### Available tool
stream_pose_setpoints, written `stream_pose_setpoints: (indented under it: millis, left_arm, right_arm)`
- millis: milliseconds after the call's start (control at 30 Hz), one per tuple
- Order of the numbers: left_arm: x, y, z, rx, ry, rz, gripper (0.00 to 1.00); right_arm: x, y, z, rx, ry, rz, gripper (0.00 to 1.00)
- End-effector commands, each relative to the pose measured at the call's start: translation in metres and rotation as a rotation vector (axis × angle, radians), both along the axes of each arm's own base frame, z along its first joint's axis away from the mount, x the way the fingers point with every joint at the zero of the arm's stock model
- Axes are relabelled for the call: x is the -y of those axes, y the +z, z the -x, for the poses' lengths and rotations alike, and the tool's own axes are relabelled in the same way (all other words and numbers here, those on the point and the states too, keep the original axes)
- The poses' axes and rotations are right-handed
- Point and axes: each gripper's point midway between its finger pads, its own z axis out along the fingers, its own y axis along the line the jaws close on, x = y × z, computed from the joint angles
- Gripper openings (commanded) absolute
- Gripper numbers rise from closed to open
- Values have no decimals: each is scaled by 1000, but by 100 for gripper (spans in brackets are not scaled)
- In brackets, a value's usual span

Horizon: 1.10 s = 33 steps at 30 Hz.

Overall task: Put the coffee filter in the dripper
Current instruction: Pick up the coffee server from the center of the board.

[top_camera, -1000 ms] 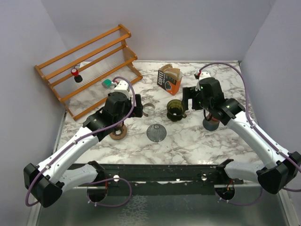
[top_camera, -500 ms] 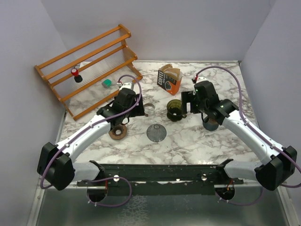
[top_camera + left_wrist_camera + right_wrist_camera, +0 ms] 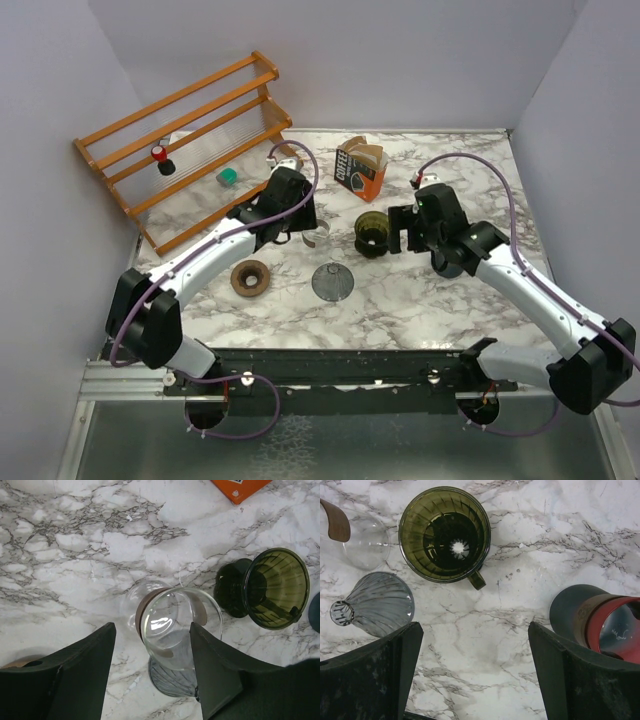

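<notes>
Brown coffee filters (image 3: 369,153) stick out of an orange box (image 3: 358,172) at the back; only the box corner (image 3: 241,487) shows in the left wrist view. The olive-green dripper (image 3: 372,232) (image 3: 445,532) (image 3: 277,587) stands upright and empty in front of it. My left gripper (image 3: 300,226) (image 3: 151,630) is open, its right finger over the mouth of a clear glass server (image 3: 175,625) (image 3: 316,232), with a gap at the left finger. My right gripper (image 3: 405,228) (image 3: 475,630) is open over bare marble, just right of the green dripper, holding nothing.
A grey ribbed dripper (image 3: 332,282) (image 3: 377,602) lies on the marble before the green one. A dark mug with a red inside (image 3: 447,262) (image 3: 600,622) stands under the right arm. A brown ring (image 3: 249,277) lies at the left. A wooden rack (image 3: 190,140) fills the back left.
My left arm has reached forward and right to the glass server while its jaws narrowed. My right gripper has lowered slightly.
</notes>
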Motion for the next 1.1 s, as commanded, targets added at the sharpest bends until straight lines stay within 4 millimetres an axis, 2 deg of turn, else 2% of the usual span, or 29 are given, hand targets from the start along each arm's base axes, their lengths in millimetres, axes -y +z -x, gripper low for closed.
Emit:
stream_pose_setpoints:
  millis: [0, 200, 467, 567, 933, 1067]
  left_arm:
    - [4, -2, -10, -30, -4, -30, 57]
    - [4, -16, -14, -67, -13, -73, 41]
    - [1, -27, -10, -101, -24, -109, 29]
    - [-2, -28, -8, -106, -27, -123, 26]
    - [-8, -24, -1, -105, -58, -153, 2]
    - [-9, -21, 4, -109, -71, -154, 0]
  right_arm:
    - [2, 5, 3, 25, -12, -28, 92]
    - [8, 3, 9, 34, -26, -28, 92]
    - [11, 2, 14, 41, -28, -35, 92]
    - [10, 0, 14, 39, -24, -37, 92]
    - [5, -5, 15, 12, -13, -54, 92]
    - [3, -7, 17, 1, -5, -57, 92]
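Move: Just to the left hand's right, about 4 cm over and a couple of centimetres back, stands the clear glass coffee server, its middle some 10 cm below. The green glass mug is about 13 cm farther right of the server, and the grey glass cone some 10 cm back and 4 cm right of it; the wooden ring lies about 12 cm back and 11 cm left of the hand. From the right hand, the server is roughly 10 cm ahead and 17 cm left. Sinking about 3 cm onto the server's left side, after a short reach forward and right that it then mostly takes back, the left hand tips roughly 10 degrees and shuts its half-open fingers, pinching the glass wall at the rim between the fingertips. The open right hand backs off a couple of centimetres, slightly rightward, away from the mug. ##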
